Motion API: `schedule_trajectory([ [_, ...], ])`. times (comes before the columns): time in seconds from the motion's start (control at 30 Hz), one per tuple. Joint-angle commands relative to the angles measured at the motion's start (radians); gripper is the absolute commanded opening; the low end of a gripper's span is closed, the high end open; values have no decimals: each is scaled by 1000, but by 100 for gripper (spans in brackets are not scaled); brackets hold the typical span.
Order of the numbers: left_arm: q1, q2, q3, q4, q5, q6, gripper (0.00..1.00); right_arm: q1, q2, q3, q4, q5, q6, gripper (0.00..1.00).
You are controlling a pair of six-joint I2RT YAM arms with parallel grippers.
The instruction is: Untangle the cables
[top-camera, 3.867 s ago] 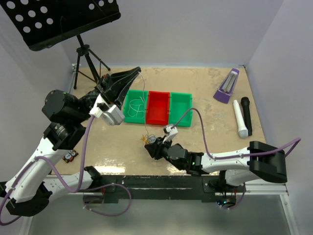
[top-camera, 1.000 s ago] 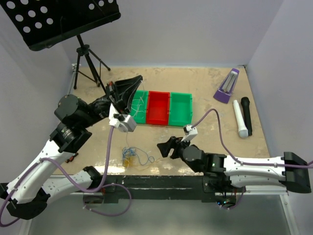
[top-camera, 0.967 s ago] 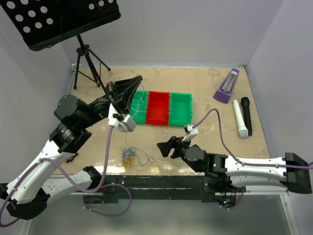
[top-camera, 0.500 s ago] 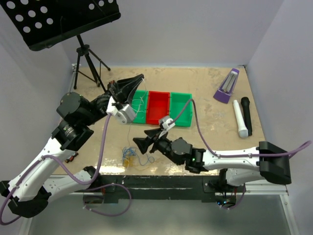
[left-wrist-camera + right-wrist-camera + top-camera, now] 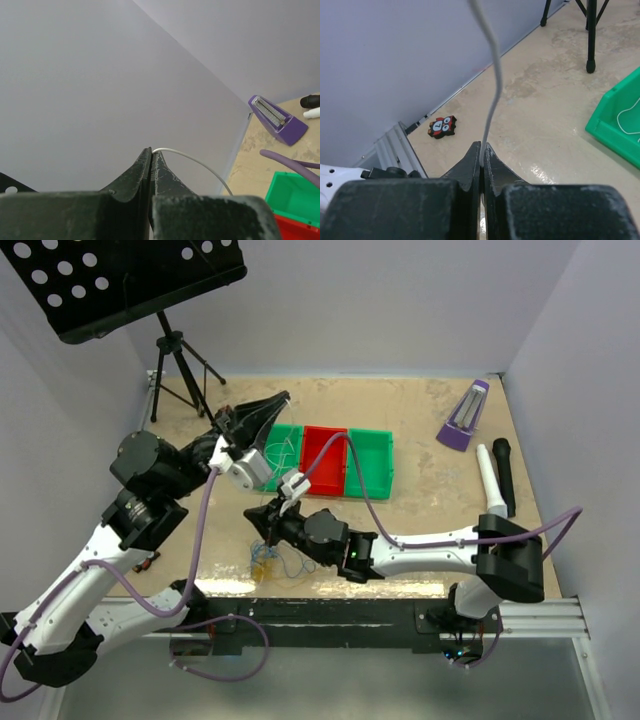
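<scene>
My left gripper (image 5: pixel 284 398) is raised over the left green bin (image 5: pixel 272 472) and is shut on the white cable (image 5: pixel 195 161), which arcs out of its tips (image 5: pixel 151 150) and down. Lower, well above the table, my right gripper (image 5: pixel 252 514) is shut on the same white cable (image 5: pixel 493 85), which rises straight up from its tips (image 5: pixel 482 145). A loose tangle of the blue cable (image 5: pixel 291 562) and the yellow-orange cable (image 5: pixel 260 566) lies on the table right below the right gripper. More white loops lie in that green bin.
A red bin (image 5: pixel 322 462) and a second green bin (image 5: pixel 370 462) adjoin the first. A music stand (image 5: pixel 130 280) with its tripod stands back left. A purple metronome (image 5: pixel 464 416) and two microphones (image 5: pixel 492 485) lie at right. An owl figure (image 5: pixel 442 126) sits near the left wall.
My right arm has swung left across the table to the hanging white cable, and its jaws went from open to shut on it. The left gripper has come down a little.
</scene>
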Motion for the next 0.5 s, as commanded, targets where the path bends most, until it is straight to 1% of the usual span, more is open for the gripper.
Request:
schedule_trajectory([
  [0.0, 1, -29, -11, 3, -52, -76, 11, -15, -52, 46, -33, 20, -12, 0],
  [0.03, 1, -35, -22, 0, -66, -106, 23, -17, -69, 42, -43, 26, -12, 0],
  [0.07, 1, -40, -30, -12, -77, -121, 37, -20, -94, 39, -52, 33, -13, 0],
  [0.17, 1, -42, -36, -82, -106, -168, 56, -33, -154, 14, -82, 42, -10, 0],
  [0.2, 1, -42, -34, -98, -123, -195, 68, -44, -177, 8, -94, 43, -9, 0],
  [0.23, 1, -43, -31, -113, -132, -219, 76, -55, -195, -1, -109, 45, -4, 0],
  [0.3, 1, -52, -34, -147, -140, -262, 87, -72, -224, -13, -134, 53, 1, 0],
  [0.37, 1, -74, -56, -170, -128, -293, 93, -85, -243, -21, -148, 53, 2, 0],
  [0.4, 0, -86, -72, -179, -117, -302, 100, -87, -247, -20, -158, 54, 1, 0],
  [0.47, 1, -109, -103, -193, -94, -324, 100, -90, -253, -12, -178, 66, -2, 0],
])
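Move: The white cable is already pinched by both hands. Its stretch in the right fingers lies roughly 5 cm back, 7 cm to the left and 27 cm below the left hand, which holds it near its upper end. From the right hand, the blue-and-yellow tangle is about 4 cm back, straight below by some 22 cm; the left green bin lies about 20 cm ahead and 3 cm right, the red bin 20 cm ahead and 14 cm right, both 22 cm lower. The white cable comes out of the left fingers as they open wide, while the right fingers keep their pinch and carry it up about 7 cm, rightward nearly as far and a little forward. The opened left hand sinks some 5 cm towards the rising right gripper, its fingertips tilting down. ##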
